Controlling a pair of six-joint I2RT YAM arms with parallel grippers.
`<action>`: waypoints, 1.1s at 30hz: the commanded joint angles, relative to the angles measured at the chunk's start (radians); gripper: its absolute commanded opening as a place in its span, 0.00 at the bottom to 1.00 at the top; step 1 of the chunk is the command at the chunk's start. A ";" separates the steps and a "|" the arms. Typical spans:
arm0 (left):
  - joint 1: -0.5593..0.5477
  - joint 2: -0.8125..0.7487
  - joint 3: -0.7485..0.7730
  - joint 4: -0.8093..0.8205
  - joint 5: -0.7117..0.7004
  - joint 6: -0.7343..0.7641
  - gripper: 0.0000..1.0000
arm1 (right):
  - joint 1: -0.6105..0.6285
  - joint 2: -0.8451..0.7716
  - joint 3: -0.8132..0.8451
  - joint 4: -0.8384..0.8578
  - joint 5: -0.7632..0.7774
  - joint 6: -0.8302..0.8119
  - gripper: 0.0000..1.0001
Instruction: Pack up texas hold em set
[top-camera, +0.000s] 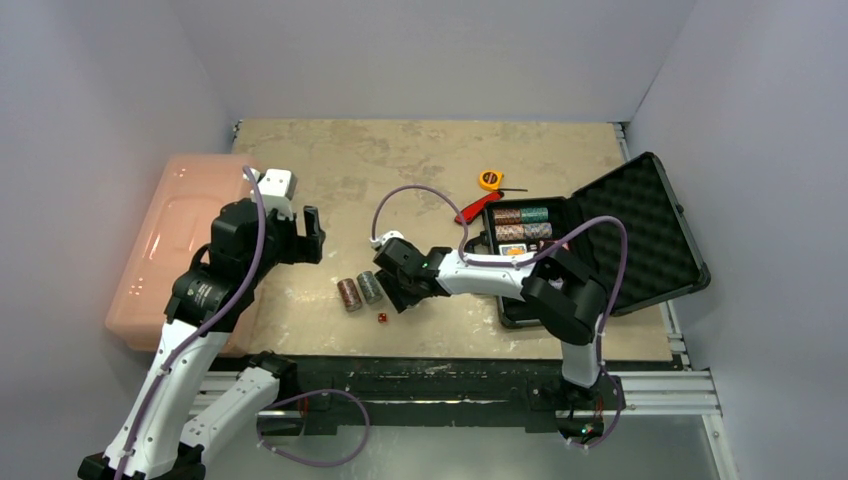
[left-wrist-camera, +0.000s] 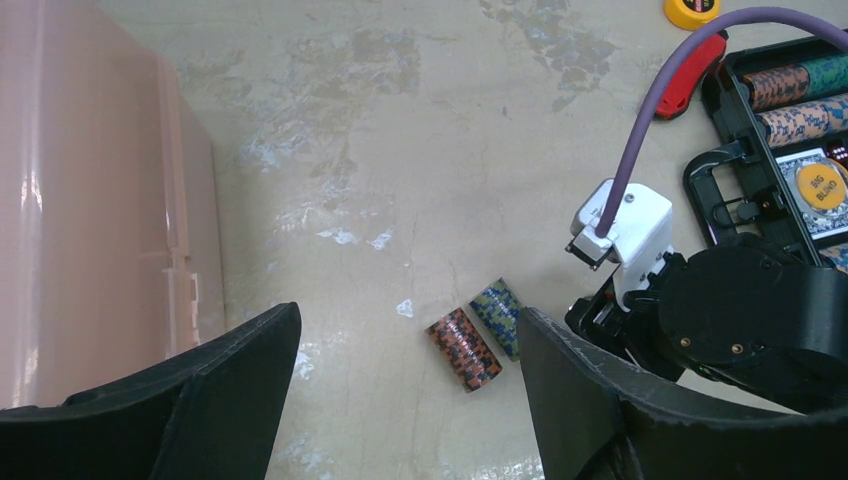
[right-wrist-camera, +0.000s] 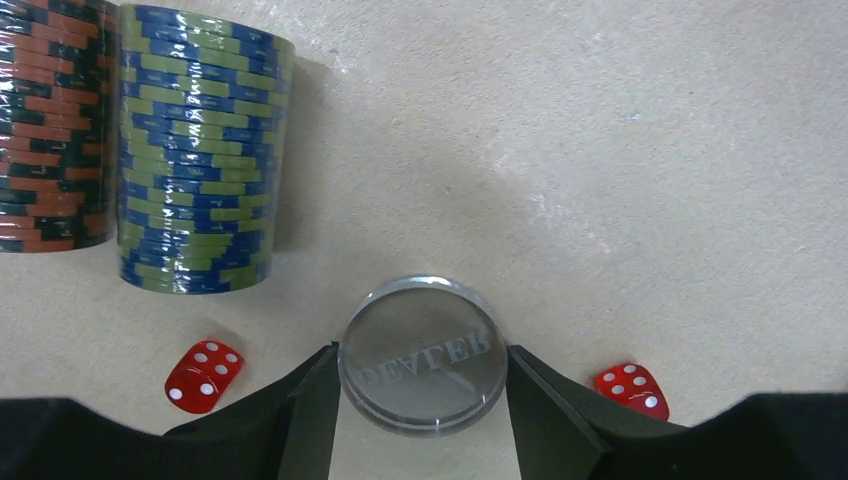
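The black case (top-camera: 520, 312) lies open at the right, its egg-crate foam lid (top-camera: 640, 225) tilted back, with chip rolls (top-camera: 520, 215) and a card deck inside. Two chip rolls lie side by side on the table: an orange one (top-camera: 348, 294) (left-wrist-camera: 464, 349) (right-wrist-camera: 50, 130) and a green-blue one (top-camera: 370, 288) (left-wrist-camera: 498, 315) (right-wrist-camera: 200, 150). My right gripper (top-camera: 400, 292) (right-wrist-camera: 422, 352), low over the table beside them, is shut on a clear "DEALER" disc (right-wrist-camera: 423, 355). Two red dice (right-wrist-camera: 203, 376) (right-wrist-camera: 631, 390) lie on either side of it. My left gripper (top-camera: 312, 235) (left-wrist-camera: 407, 320) hangs open and empty above the rolls.
A large pink bin (top-camera: 180, 250) (left-wrist-camera: 90, 200) fills the left side of the table. A yellow tape measure (top-camera: 489, 180) and a red-handled tool (top-camera: 475, 210) lie just left of the case's far corner. My right arm stretches leftwards across the case's front.
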 joint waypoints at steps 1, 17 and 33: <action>0.003 -0.006 0.001 0.032 0.010 0.013 0.79 | 0.004 -0.088 -0.033 0.027 0.040 0.038 0.43; 0.003 -0.001 0.001 0.034 0.025 0.010 0.77 | 0.003 -0.334 -0.070 0.034 0.084 0.038 0.38; 0.003 -0.003 -0.001 0.035 0.026 0.009 0.77 | -0.038 -0.456 -0.101 0.006 0.192 0.015 0.00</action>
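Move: The disc marked "DEALER" is already pinched in the right hand's fingers, down at the table. The open case it is bound for has its tray middle about 27 cm to the right and 7 cm ahead, nearly level. The green-blue chip stack lies 8 cm left and 1 cm ahead. One red die is 5 cm left and 4 cm back, the other 5 cm right and 3 cm ahead. From the left hand, the case is roughly 46 cm right, 8 cm ahead and 25 cm below. The clear dealer disc is lifted off the table, still pinched by its rim in the right hand's fingers, whose opening doesn't change. The hand climbs almost straight up about 13 cm, then, slowing, eases some 3 cm right, towards the case's side and away from the chip stacks; meanwhile the wrist tilts the fingertips up and outward by about 20 degrees. ##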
